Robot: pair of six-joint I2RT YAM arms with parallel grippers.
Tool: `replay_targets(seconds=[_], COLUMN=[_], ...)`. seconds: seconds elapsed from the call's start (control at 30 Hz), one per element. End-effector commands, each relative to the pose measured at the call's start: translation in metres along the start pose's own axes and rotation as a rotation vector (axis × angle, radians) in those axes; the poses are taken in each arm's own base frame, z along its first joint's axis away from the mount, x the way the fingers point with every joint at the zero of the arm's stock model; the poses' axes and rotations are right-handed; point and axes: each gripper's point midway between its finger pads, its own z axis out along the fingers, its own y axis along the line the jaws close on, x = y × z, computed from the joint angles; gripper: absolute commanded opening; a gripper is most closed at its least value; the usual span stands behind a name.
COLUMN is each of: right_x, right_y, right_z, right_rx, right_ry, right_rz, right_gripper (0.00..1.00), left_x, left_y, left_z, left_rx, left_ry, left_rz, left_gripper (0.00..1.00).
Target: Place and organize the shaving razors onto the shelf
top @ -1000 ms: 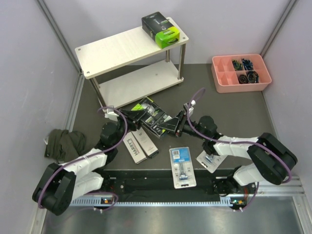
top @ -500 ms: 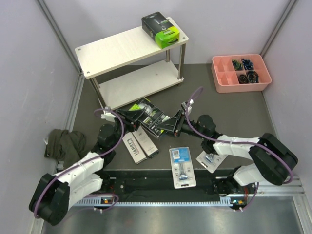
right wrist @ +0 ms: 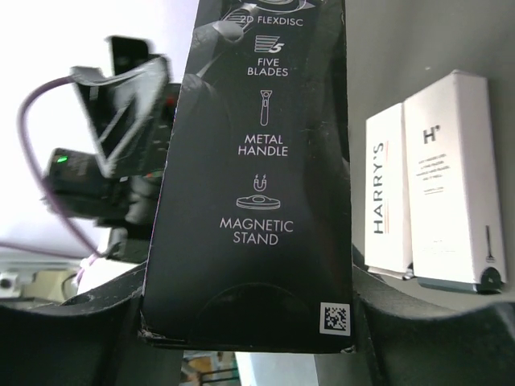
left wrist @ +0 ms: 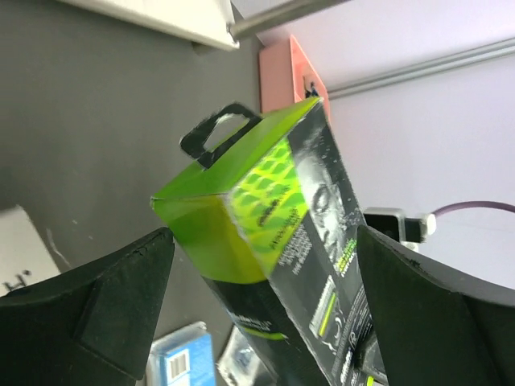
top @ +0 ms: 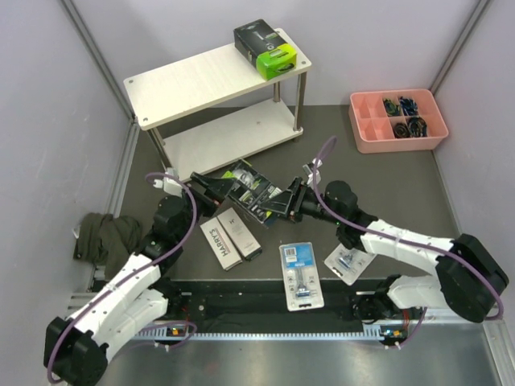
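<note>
A black and lime-green razor pack hangs well above the dark mat. My right gripper is shut on its barcode end. My left gripper stands open around the pack's green hanger end, with a gap on each side of it. A second black and green pack lies on the top board of the shelf, at its right end. Two white Harry's boxes lie side by side on the mat. Two blue-card blister packs lie near the front edge.
A pink compartment tray with small dark items sits at the back right. A dark green cloth is bunched by the left wall. The shelf's lower board is bare.
My left gripper has opened and let go of the pack's green end, and the left arm has drawn back a little. My right gripper keeps its hold on the pack.
</note>
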Motion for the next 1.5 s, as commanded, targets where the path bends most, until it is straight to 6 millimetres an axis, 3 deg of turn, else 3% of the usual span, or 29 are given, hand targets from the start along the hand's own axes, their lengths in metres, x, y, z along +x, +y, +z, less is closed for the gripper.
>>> replay_targets(seconds=[0.0,0.17,0.2,0.27,0.3,0.37,0.5,0.57,0.6,0.67,0.7,0.73,0.8,0.87,0.93,1.03,1.27,1.3,1.37,1.43,1.47], right_x=[-0.028,-0.049,-0.056,-0.057,-0.061,-0.063,-0.071,-0.075,-0.079,-0.083,-0.089,-0.091,-0.098,-0.107,-0.118,-0.138,-0.190,-0.200,-0.211,-0.224,-0.229], right_y=[0.053,0.078,0.096,0.101,0.118,0.129,0.172,0.179,0.194,0.196,0.212,0.206,0.223,0.218,0.235,0.239,0.238,0.228,0.233,0.223,0.231], right_z=[-0.008,-0.021,-0.024,-0.026,-0.027,-0.026,-0.023,-0.017,-0.017,-0.008,-0.008,0.004,0.011,0.028,0.032,0.049,0.070,0.076,0.077,0.086,0.085], right_rx=[-0.051,-0.037,-0.057,-0.030,-0.055,-0.067,-0.161,-0.177,-0.202,-0.199,-0.228,-0.217,-0.251,-0.241,-0.284,-0.311,-0.341,-0.327,-0.346,-0.330,-0.342], right_ry=[-0.075,-0.113,-0.129,-0.111,-0.118,-0.112,-0.107,-0.096,-0.104,-0.096,-0.108,-0.094,-0.093,-0.086,-0.105,-0.123,-0.191,-0.201,-0.221,-0.231,-0.242], right_rz=[-0.148,-0.198,-0.247,-0.266,-0.293,-0.301,-0.324,-0.332,-0.345,-0.349,-0.365,-0.356,-0.375,-0.368,-0.374,-0.349,-0.254,-0.238,-0.230,-0.215,-0.216], right_gripper=[0.00,0.00,0.00,0.00,0.00,0.00,0.00,0.00,0.00,0.00,0.00,0.00,0.00,0.00,0.00,0.00,0.00,0.00,0.00,0.00,0.00], left_x=[-0.028,-0.036,-0.035,-0.033,-0.032,-0.027,-0.019,-0.016,-0.014,-0.011,-0.010,-0.009,-0.008,-0.006,-0.005,-0.005,-0.006,-0.006,-0.005,-0.003,-0.001], left_y=[-0.013,-0.003,0.002,0.011,0.015,0.025,0.036,0.041,0.042,0.047,0.048,0.049,0.048,0.047,0.047,0.044,0.040,0.040,0.039,0.039,0.041], left_z=[-0.014,-0.033,-0.035,-0.040,-0.042,-0.045,-0.047,-0.047,-0.047,-0.047,-0.047,-0.047,-0.046,-0.046,-0.046,-0.046,-0.048,-0.048,-0.049,-0.050,-0.051], left_rx=[-0.058,-0.105,-0.116,-0.137,-0.145,-0.175,-0.190,-0.202,-0.202,-0.211,-0.212,-0.212,-0.208,-0.203,-0.202,-0.194,-0.189,-0.191,-0.187,-0.184,-0.190], left_ry=[-0.075,-0.114,-0.114,-0.111,-0.108,-0.092,-0.063,-0.048,-0.041,-0.030,-0.025,-0.023,-0.021,-0.011,-0.003,0.000,0.010,0.011,0.014,0.027,0.035], left_rz=[0.202,0.238,0.241,0.244,0.244,0.242,0.235,0.232,0.231,0.227,0.220,0.217,0.212,0.211,0.212,0.219,0.237,0.236,0.236,0.235,0.232], left_gripper=[0.99,0.99,0.99,0.99,0.99,0.99,0.99,0.99,0.99,0.99,0.99,0.99,0.99,0.99,0.99,0.99,0.99,0.99,0.99,0.99,0.99])
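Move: With the black razor box already in its fingers, my right hand has the free strip on the shelf's top board about 26 cm ahead, 12 cm to its left and 14 cm higher. The green-ended box up there stands some 30 cm ahead, 3 cm left and 18 cm up. The white H' box lies 20 cm below my hand, 3 cm ahead and 10 cm left. From my open left hand that strip is 20 cm ahead, 2 cm right and 14 cm up. I keep my right grip on the razor box, ease it a little right out of my left hand's open fingers, lift it some 18 cm, rolling its forward side up about 15 degrees, then carry it forward and left over the top board, levelling partly. My left hand, still wide open, backs off left and back with a small rise, then sinks, rolling. ##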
